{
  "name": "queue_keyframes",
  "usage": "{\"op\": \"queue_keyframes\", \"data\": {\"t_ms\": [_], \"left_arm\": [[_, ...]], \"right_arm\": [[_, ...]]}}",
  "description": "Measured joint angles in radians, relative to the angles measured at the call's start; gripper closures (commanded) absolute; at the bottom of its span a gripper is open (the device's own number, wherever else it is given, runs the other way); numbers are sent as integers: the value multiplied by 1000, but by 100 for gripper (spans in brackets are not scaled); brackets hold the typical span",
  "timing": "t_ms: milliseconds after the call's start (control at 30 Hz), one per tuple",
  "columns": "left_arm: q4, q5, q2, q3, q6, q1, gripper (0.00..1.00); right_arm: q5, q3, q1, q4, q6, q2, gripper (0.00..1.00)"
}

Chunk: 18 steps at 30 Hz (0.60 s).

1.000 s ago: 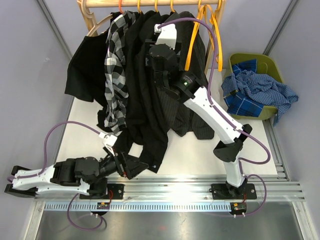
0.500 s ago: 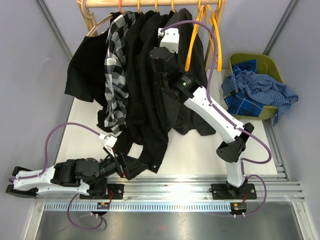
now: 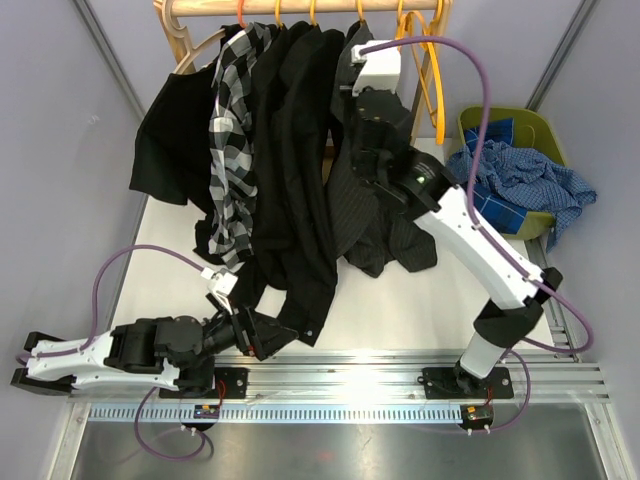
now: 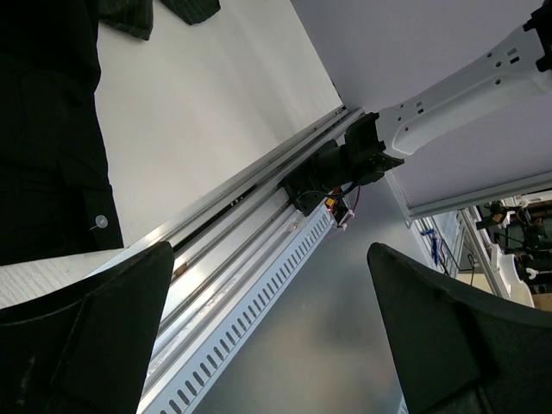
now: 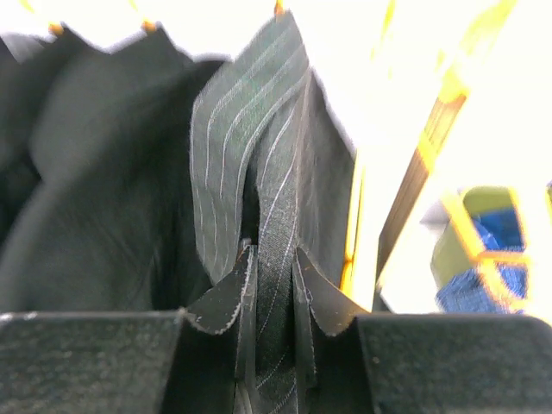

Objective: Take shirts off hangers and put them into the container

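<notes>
Several shirts hang on orange hangers [image 3: 312,12] from the rack: black ones [image 3: 290,170], a black-and-white plaid one [image 3: 230,130] and a charcoal pinstripe shirt [image 3: 385,225] at the right. My right gripper [image 3: 365,100] is high up by the rack. It is shut on a fold of the pinstripe shirt [image 5: 250,147], and the cloth shows pinched in the right gripper [image 5: 272,259]. My left gripper [image 3: 270,335] rests open and low beside the hem of a black shirt [image 4: 52,172]. Nothing lies between the left gripper's [image 4: 267,345] fingers. The olive container [image 3: 545,125] holds blue shirts [image 3: 510,185].
Empty orange hangers [image 3: 425,60] hang at the right end of the pale wooden rack [image 3: 300,6]. A blue sleeve spills over the container's right rim. An aluminium rail [image 3: 350,375] runs along the near edge of the white table [image 3: 400,310]. Grey walls close in both sides.
My right gripper has shut on the pinstripe shirt and moved right and toward the rack, drawing that shirt away from the black ones. The left arm has stayed still.
</notes>
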<state>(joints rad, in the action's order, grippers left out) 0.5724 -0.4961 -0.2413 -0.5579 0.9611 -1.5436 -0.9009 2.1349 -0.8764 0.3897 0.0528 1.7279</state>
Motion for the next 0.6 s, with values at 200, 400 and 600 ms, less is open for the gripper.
{"op": "queue_keyframes", "data": {"t_ms": [200,400,600], "left_arm": [[-20,0,-29,10,0,0,1],[-44,1,-43,11,0,0,1],[-50,1,-42,11,0,0,1]], "right_arm": [[113,22,43,-134,140,-78,100],[224,74,138,-169,153,-82,100],[315,-3,163,-261,153,-109,100]]}}
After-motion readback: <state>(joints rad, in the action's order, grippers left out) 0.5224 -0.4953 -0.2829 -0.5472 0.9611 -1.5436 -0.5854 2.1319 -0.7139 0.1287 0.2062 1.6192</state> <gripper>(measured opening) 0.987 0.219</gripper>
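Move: My right hand already pinches the dark pinstriped shirt near its collar. The rail, where that shirt's hook hangs, lies about 12 cm ahead and 15 cm above me. The two empty yellow hangers are some 8 cm to the right, 8 cm ahead and 5 cm up; the nearest black shirt hangs about 8 cm left, 4 cm ahead and 15 cm lower. From my left hand that hook is roughly 45 cm ahead, 12 cm right and 40 cm up. Keeping my right fingers closed on the striped cloth, I hoist the shirt quickly by some 10 cm towards the rail, carrying it about 5 cm right, away from the black shirts and towards the empty yellow hangers. As it goes up, the hand tips its fingertips upward some 15 degrees, and the lift eases off near the end. ##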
